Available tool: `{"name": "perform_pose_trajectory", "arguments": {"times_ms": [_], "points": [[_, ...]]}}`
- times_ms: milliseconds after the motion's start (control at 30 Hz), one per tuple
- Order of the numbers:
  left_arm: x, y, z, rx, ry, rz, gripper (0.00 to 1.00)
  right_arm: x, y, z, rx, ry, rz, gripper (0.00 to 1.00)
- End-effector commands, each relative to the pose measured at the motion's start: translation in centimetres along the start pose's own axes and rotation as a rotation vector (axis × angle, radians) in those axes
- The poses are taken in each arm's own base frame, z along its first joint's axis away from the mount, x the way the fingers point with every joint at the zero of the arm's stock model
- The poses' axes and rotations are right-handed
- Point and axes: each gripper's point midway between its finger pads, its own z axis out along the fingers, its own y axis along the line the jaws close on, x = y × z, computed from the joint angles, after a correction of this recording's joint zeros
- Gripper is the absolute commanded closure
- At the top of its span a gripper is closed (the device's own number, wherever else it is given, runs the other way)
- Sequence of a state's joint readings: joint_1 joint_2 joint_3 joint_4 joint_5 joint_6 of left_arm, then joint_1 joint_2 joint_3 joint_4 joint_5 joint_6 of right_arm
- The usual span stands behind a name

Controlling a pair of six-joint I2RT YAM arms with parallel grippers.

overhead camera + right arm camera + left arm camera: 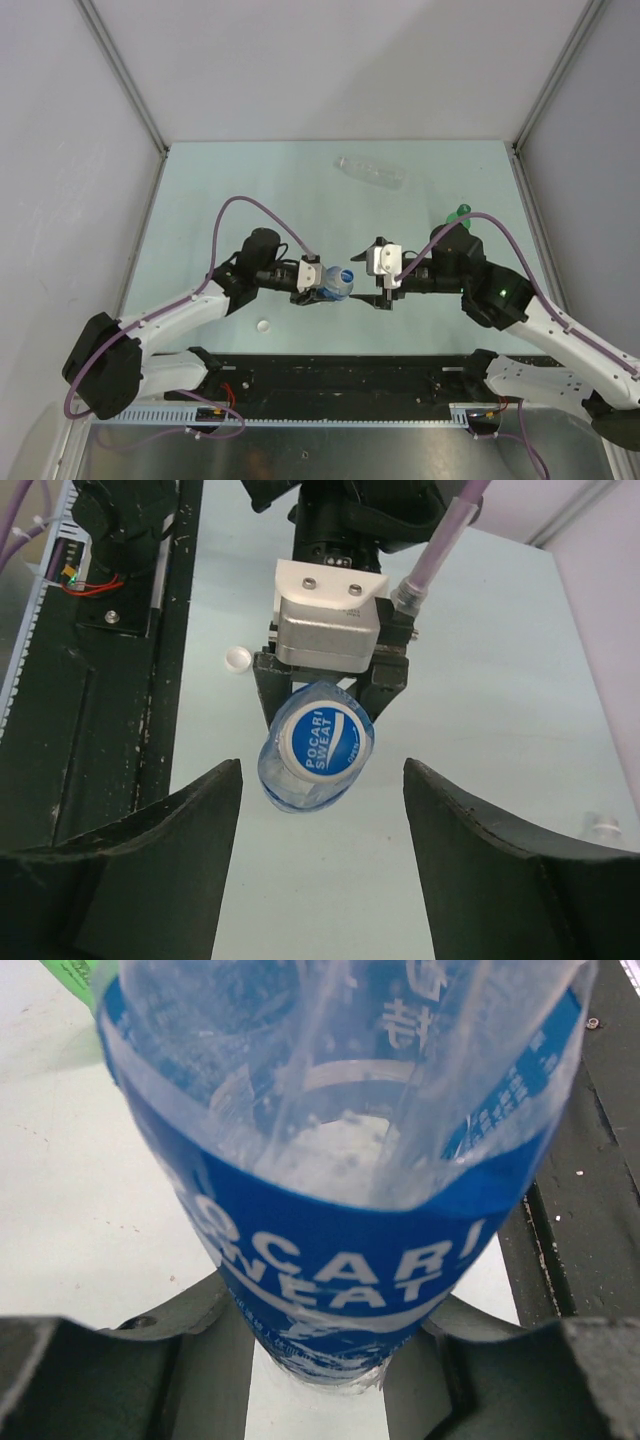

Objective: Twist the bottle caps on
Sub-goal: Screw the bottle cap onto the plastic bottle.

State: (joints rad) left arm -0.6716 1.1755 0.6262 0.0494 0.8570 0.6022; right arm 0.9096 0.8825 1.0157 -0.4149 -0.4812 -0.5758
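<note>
My left gripper [318, 283] is shut on the clear bottle with the blue label [338, 281], holding it roughly upright above the table with its neck pointing up. In the left wrist view the fingers [190, 1360] press both sides of the bottle [340, 1210]. A white cap with a blue top [322, 742] sits on the neck. My right gripper [372, 272] faces that cap a short way off. It is open, and its fingers [150, 860] stand wide apart with nothing between them. A loose white cap [263, 325] lies on the table near the left arm.
The clear unlabelled bottle [370, 172] lies on its side at the back of the table. The green bottle [458, 213] shows partly behind the right arm. A black rail [340, 375] runs along the near edge. Grey walls close in the left, right and back.
</note>
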Motion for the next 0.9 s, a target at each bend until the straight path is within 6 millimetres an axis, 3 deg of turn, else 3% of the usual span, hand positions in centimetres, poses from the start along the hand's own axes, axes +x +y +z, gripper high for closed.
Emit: {"name": "perform_pose_trajectory", "arguments": {"times_ms": [0,167,400,700,867], "points": [[-2.0,0.8,-0.2,0.007,-0.040,0.057,1.00,-1.8,-0.1,0.7,-0.028,-0.081,0.000,0.31],[-2.1,0.8,-0.2,0.007,-0.037,0.062,1.00,-2.1,0.2,0.9,-0.050,-0.099,0.008,0.40],[-2.1,0.9,-0.2,0.007,-0.034,0.062,1.00,-2.2,0.3,0.9,-0.057,-0.105,0.009,0.45],[-2.7,1.1,-0.4,-0.002,-0.042,0.074,1.00,-1.4,0.1,1.4,-0.054,-0.074,0.039,0.59],[-3.6,3.0,-0.8,-0.091,-0.031,0.064,1.00,-0.2,-0.1,1.8,-0.035,-0.029,0.086,0.70]]}}
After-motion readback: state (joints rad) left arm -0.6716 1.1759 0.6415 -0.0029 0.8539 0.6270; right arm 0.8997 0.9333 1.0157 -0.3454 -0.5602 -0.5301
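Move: The blue cap already sits on the neck of the plastic bottle, about 3 cm to the right hand's left, level fore and aft and roughly 1 cm lower. The bottle's middle lies some 6 cm left and 10 cm below that hand. A loose white cap is about 22 cm left, 3 cm back and 31 cm down; the green bottle stands some 23 cm right, 17 cm ahead and 20 cm lower. From the left hand the blue cap is about 13 cm up and 4 cm right. Leftwards, by only about 1.5 cm and mostly early on, the right hand eases in to the blue cap with its wrist nearly steady, while its fingers narrow from well open to roughly half that gap, coming in from either side of the cap's rim until both tips touch it. The left hand stays in place and keeps its grip low on the bottle, holding it cap-up. ##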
